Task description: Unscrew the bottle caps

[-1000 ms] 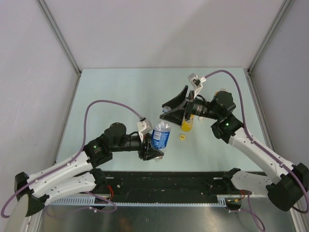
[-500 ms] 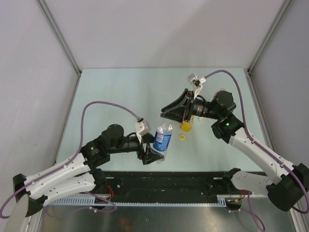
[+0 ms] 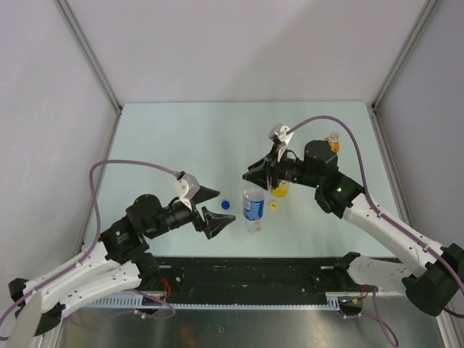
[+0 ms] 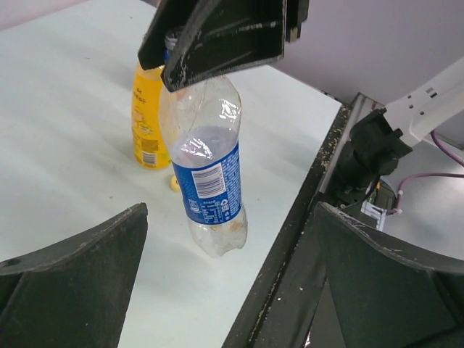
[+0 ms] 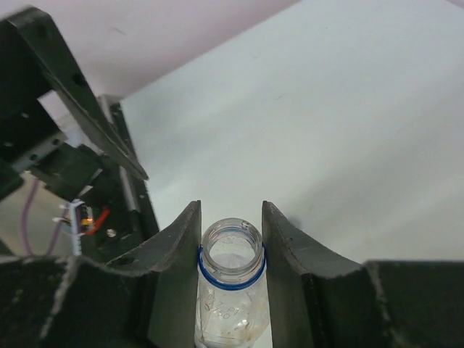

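Observation:
The clear bottle (image 3: pixel 253 208) with a blue label hangs upright in the air from my right gripper. Its mouth (image 5: pixel 231 243) is open, with only a blue ring left round the neck. My right gripper (image 3: pixel 251 179) is shut on that neck from the side, its fingers (image 5: pixel 177 246) pressed against both sides. My left gripper (image 3: pixel 222 206) stands wide open to the left of the bottle, clear of it. A blue cap (image 3: pixel 225 205) lies on the table far below its fingers. The yellow bottle (image 4: pixel 147 119) stands just behind, with a yellow cap (image 3: pixel 274 206) lying beside it.
An orange bottle (image 3: pixel 333 143) with a pale cap stands at the back right, behind my right arm. The black front rail (image 4: pixel 290 239) runs along the table's front edge. Grey walls enclose the table on three sides.
My left gripper opened, let go of the clear bottle and drew back to the left. The right gripper closed on the bottle's neck. The blue cap now lies on the table.

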Available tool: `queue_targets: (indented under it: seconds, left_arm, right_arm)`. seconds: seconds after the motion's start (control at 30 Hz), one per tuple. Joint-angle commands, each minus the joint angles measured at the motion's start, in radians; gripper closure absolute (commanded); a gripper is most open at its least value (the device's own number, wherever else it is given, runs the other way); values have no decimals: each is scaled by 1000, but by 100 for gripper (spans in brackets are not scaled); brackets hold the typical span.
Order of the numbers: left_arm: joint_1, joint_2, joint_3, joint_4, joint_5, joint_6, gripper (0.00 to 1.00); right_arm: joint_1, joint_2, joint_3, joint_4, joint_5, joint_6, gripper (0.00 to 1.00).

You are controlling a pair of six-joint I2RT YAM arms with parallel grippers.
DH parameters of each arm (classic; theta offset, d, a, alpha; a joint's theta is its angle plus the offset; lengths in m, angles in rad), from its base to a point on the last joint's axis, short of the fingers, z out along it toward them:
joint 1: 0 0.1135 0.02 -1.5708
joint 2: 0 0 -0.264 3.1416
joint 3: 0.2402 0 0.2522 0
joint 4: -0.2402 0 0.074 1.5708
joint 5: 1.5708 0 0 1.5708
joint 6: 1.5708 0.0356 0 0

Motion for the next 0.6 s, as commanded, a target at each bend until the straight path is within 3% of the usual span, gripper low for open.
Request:
queue_targets:
  seconds: [0.0, 0.27, 0.4, 0.57]
  left_arm:
    - [-3, -5, -12, 12, -62, 1, 1]
    - [-3, 42, -13, 11, -29, -4, 0]
    - [-3, 55, -10, 11, -20, -3, 1]
    - [-3, 51, -13, 9, -20, -5, 1]
  right_arm:
    - [65, 9, 16, 9, 239, -159, 100]
    - [140, -18, -233, 474, 519, -225, 100]
    - [149, -9, -339, 649, 562, -269, 100]
    - [151, -3, -407, 724, 580, -266, 100]
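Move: Forward and below the right hand, which holds the uncapped blue-label bottle by its neck, lies bare table, about 5 cm ahead, 2 cm right and 28 cm down. Beside that spot the yellow bottle stands some 11 cm ahead and 9 cm right of the right hand; the loose yellow cap lies 5 cm ahead, 7 cm right, and the loose blue cap 5 cm ahead, 9 cm left. From the left hand the spot is about 14 cm ahead, 10 cm right. Lowering the blue-label bottle about 7 cm while carrying it some 4 cm forward, the right hand brings it down towards the bare table beside the yellow bottle. The wrist turns about 20 degrees clockwise and swings the bottle's bottom forward, with the fingers still pinching the neck. The left hand, empty and wide open, sinks about 2 cm. ##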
